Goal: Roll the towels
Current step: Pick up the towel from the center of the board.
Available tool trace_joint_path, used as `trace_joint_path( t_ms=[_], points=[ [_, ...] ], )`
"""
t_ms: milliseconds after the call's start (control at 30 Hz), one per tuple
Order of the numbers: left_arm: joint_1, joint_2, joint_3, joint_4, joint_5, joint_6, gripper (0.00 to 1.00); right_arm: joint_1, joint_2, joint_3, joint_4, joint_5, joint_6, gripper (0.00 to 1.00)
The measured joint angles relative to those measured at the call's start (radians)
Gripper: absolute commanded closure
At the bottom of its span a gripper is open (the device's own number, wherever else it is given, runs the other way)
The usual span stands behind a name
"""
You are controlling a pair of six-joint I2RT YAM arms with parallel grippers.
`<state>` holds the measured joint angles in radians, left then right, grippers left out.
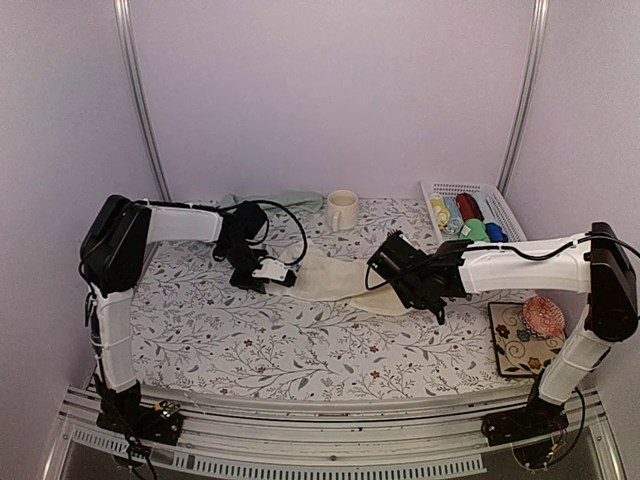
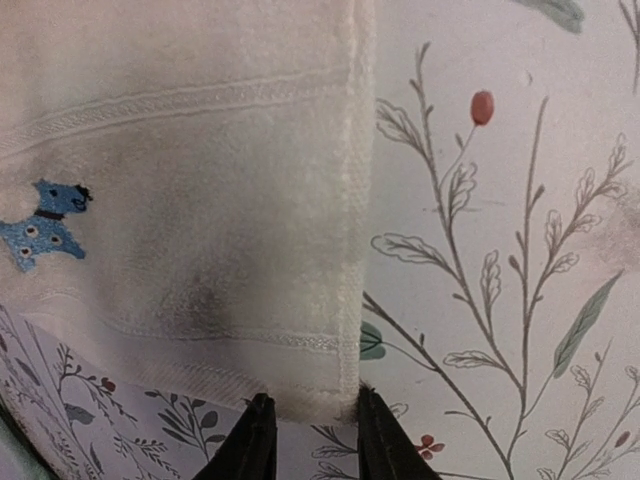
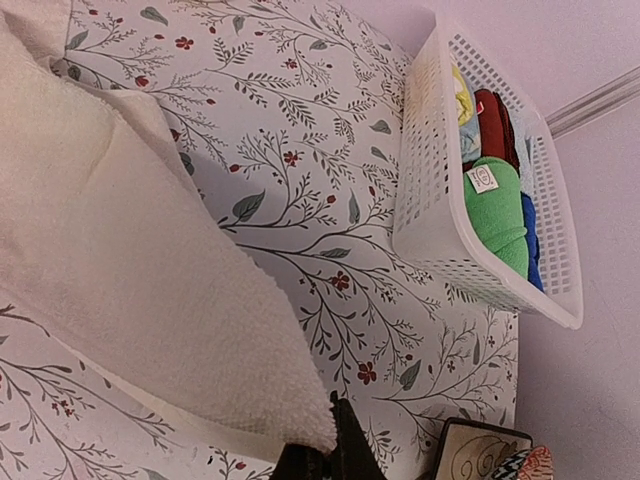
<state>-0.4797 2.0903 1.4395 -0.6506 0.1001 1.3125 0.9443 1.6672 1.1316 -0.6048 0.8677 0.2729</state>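
Note:
The cream towel (image 1: 335,278) lies partly folded on the flowered tablecloth between my two grippers. My left gripper (image 1: 283,274) is at its left end. In the left wrist view the towel's corner (image 2: 310,385) lies flat between the fingertips of the left gripper (image 2: 312,420), whose jaws stand apart on either side of it. A small blue dog mark (image 2: 45,225) shows on the cloth. My right gripper (image 1: 392,272) is at the towel's right end, and in the right wrist view the right gripper (image 3: 335,458) is shut on a corner of the cream towel (image 3: 130,290). The sage green towel (image 1: 275,200) lies crumpled at the back.
A cream mug (image 1: 341,210) stands at the back centre. A white slotted basket (image 1: 482,190) holding several rolled coloured cloths sits at the back right, its wall (image 3: 430,180) close to my right gripper. A patterned tile (image 1: 520,340) with a red-and-white object on it lies at the right edge.

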Motion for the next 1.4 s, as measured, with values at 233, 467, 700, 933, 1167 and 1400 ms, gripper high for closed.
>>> trace_joint_path(
  t_ms=[233, 467, 700, 933, 1167, 1400],
  points=[
    [-0.001, 0.049, 0.083, -0.108, -0.003, -0.026, 0.74, 0.01, 0.0, 0.0, 0.0, 0.015, 0.0, 0.98],
    [-0.005, 0.099, 0.161, -0.208, -0.015, -0.055, 0.96, 0.017, 0.0, 0.0, 0.0, 0.02, 0.0, 0.98],
    [-0.005, 0.125, 0.219, -0.264, -0.018, -0.057, 1.0, 0.02, -0.003, 0.0, 0.0, 0.03, 0.0, 0.97],
    [0.004, 0.083, 0.179, -0.259, 0.035, -0.078, 1.0, 0.026, -0.003, 0.0, 0.002, 0.035, -0.008, 0.98],
    [0.011, -0.242, -0.087, -0.172, 0.15, -0.189, 1.0, 0.038, -0.037, -0.014, 0.048, -0.049, -0.067, 0.97],
    [0.031, -0.647, -0.355, 0.075, 0.206, -0.402, 1.0, 0.083, -0.075, -0.013, 0.089, -0.135, -0.158, 0.97]
  ],
)
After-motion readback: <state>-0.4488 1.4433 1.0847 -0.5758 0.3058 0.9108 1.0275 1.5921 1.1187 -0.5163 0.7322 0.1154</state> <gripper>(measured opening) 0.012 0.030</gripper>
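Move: The cream towel's near left corner lies right at the left hand, between its half-open fingers and about 1 cm below their tips. From that hand the blue dog patch is some 8 cm ahead and 5 cm right, the green towel about 26 cm straight ahead, the mug roughly 20 cm ahead and 14 cm right. From the right hand, already holding the towel's other end, the corner is about 22 cm left, 5 cm ahead and 13 cm lower. Down barely a centimetre, tipping slightly, the left hand sinks onto the towel's near left corner and shuts its fingers to pinch it; then it lifts quickly about 15 cm while drawing back some 7 cm, its fingers swinging to point more towards the robot's right. Late on, the right hand keeps its grip and travels left and slightly back, turning counter-clockwise. ##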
